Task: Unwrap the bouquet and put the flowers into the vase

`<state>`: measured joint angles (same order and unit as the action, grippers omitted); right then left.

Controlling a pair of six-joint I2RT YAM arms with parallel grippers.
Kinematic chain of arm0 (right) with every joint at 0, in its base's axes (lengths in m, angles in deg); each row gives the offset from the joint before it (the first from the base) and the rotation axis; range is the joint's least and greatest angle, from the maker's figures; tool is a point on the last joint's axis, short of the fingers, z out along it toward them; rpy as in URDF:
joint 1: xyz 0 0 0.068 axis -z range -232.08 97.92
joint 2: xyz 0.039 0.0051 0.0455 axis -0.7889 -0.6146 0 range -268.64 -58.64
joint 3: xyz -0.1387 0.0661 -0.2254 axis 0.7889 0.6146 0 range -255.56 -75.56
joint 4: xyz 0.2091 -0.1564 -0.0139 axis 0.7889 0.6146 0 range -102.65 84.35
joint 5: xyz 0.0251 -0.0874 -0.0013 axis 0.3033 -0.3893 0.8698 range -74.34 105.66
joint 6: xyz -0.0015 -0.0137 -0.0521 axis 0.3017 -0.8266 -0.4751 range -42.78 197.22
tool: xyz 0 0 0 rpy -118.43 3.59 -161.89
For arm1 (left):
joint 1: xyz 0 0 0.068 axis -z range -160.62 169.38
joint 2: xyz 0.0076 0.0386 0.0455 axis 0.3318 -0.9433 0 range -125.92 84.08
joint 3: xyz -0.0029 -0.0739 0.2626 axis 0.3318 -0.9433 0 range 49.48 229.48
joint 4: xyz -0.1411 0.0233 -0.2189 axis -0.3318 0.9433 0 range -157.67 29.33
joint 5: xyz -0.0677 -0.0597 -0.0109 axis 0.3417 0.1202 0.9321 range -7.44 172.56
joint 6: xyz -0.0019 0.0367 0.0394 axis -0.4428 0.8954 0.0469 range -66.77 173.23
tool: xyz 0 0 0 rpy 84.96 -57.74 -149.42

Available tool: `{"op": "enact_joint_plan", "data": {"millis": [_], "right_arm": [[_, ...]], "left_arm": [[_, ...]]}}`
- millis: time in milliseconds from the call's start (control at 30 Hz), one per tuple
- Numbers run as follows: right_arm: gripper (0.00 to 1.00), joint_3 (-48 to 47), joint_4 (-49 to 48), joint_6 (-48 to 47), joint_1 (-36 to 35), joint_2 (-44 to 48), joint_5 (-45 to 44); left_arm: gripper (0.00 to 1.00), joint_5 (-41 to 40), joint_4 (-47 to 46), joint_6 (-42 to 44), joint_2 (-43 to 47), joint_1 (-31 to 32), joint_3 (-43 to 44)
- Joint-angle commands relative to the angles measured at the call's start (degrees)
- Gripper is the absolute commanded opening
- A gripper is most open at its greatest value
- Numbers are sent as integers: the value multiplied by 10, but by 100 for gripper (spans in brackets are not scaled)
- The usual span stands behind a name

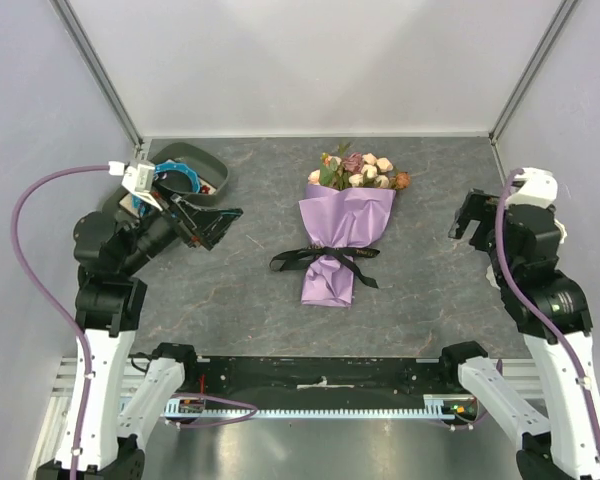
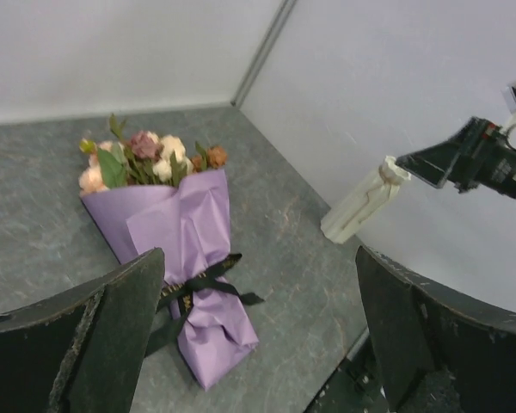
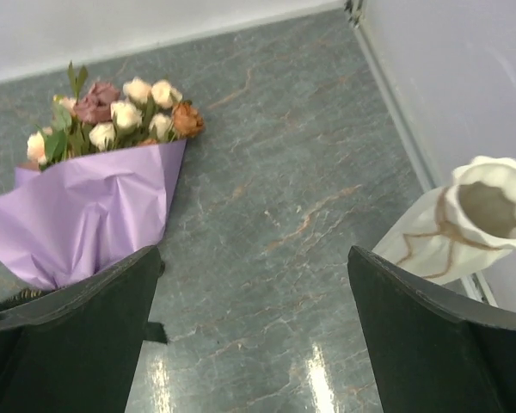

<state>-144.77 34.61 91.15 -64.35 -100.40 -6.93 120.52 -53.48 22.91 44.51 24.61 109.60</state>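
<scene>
The bouquet [image 1: 345, 235] lies flat in the middle of the table, its lilac paper cone [image 2: 185, 232] tied with a black ribbon [image 2: 202, 280]. The flowers [image 1: 360, 170] stick out of the far end, pink, cream, mauve and rust [image 3: 120, 116]. The cream ribbed vase [image 3: 464, 224] stands by the right wall, also visible in the left wrist view [image 2: 361, 206]; my right arm hides it from above. My left gripper [image 1: 225, 228] hovers open to the left of the bouquet [image 2: 258, 292]. My right gripper [image 1: 470, 228] hangs open to the bouquet's right, beside the vase [image 3: 249, 284]. Neither holds anything.
A dark green tray [image 1: 205, 160] with a blue-rimmed ring [image 1: 175, 180] sits at the back left, just behind my left arm. Pale walls enclose the table on three sides. A purple cable [image 1: 30, 220] loops off the left arm.
</scene>
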Motion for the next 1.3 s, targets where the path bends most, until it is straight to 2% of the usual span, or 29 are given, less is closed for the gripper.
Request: {"op": "enact_joint_plan", "data": {"millis": [0, 67, 133, 200, 267, 300, 333, 400, 433, 533, 600, 633, 700, 767, 900, 1000, 1100, 1267], "right_arm": [[98, 33, -8, 2, -2, -53, 74], [98, 63, -41, 1, -9, -84, 180], [98, 94, -101, 14, -52, -98, 222], [98, 146, -146, 38, -99, -106, 201], [98, 192, -212, 43, -179, -136, 177], [98, 204, -254, 44, -205, -152, 165], [98, 215, -273, 41, -251, -188, 161], [97, 235, -307, 32, -284, -231, 151], [95, 239, -334, 17, -306, -268, 147], [84, 253, -374, -4, -314, -309, 138], [71, 265, -397, -18, -313, -320, 126], [70, 267, -423, -28, -313, -334, 134], [70, 257, -448, -45, -313, -354, 142], [76, 236, -453, -62, -313, -386, 155], [76, 211, -466, -83, -314, -423, 155], [71, 193, -461, -91, -313, -451, 137], [66, 193, -460, -93, -314, -438, 146], [72, 202, -467, -79, -313, -404, 149]], "left_arm": [[99, 66, 8, -1, -42, 0, -29], [98, 98, 3, -10, -77, 1, -64], [95, 113, -15, -23, -99, 14, -92], [93, 98, -49, -38, -124, 50, -137], [92, 58, -83, -49, -137, 91, -183], [90, 40, -94, -59, -152, 132, -195], [87, 10, -120, -64, -159, 150, -219], [83, -14, -139, -78, -174, 181, -239], [82, -27, -178, -84, -177, 186, -249], [77, -22, -226, -114, -210, 193, -279], [72, -17, -264, -129, -233, 202, -284], [70, -20, -272, -129, -260, 207, -283], [65, -30, -284, -130, -286, 218, -279], [61, -40, -286, -129, -315, 218, -271], [64, -75, -269, -111, -327, 218, -252], [65, -83, -248, -98, -336, 218, -229], [65, -86, -245, -98, -337, 218, -225], [64, -95, -248, -99, -325, 218, -241]]}}
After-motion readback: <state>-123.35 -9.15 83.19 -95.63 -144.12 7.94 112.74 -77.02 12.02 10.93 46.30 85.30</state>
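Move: The black ribbon's knot lies about 4 cm ahead of the right gripper, some 29 cm to its left and 28 cm below; from the left gripper it is roughly 6 cm ahead, 16 cm to the right and 36 cm down. The ribbon's left loop sits 9 cm left of the knot and 2 cm nearer the bases. The flowers are 18 cm beyond the knot and 7 cm right of it; the wrapper's stem end is about 10 cm back from it. Sweep the right gripper left and down, about 26 cm each way, swinging it nearly 50 degrees counter-clockwise, until its part-closed fingers straddle the ribbon tail against the wrapper's right side by the knot. Meanwhile drop the left gripper some 27 cm and 11 cm to the right, tipping it down about 40 degrees and narrowing its fingers to two-thirds, to stop above the ribbon left of the knot. ##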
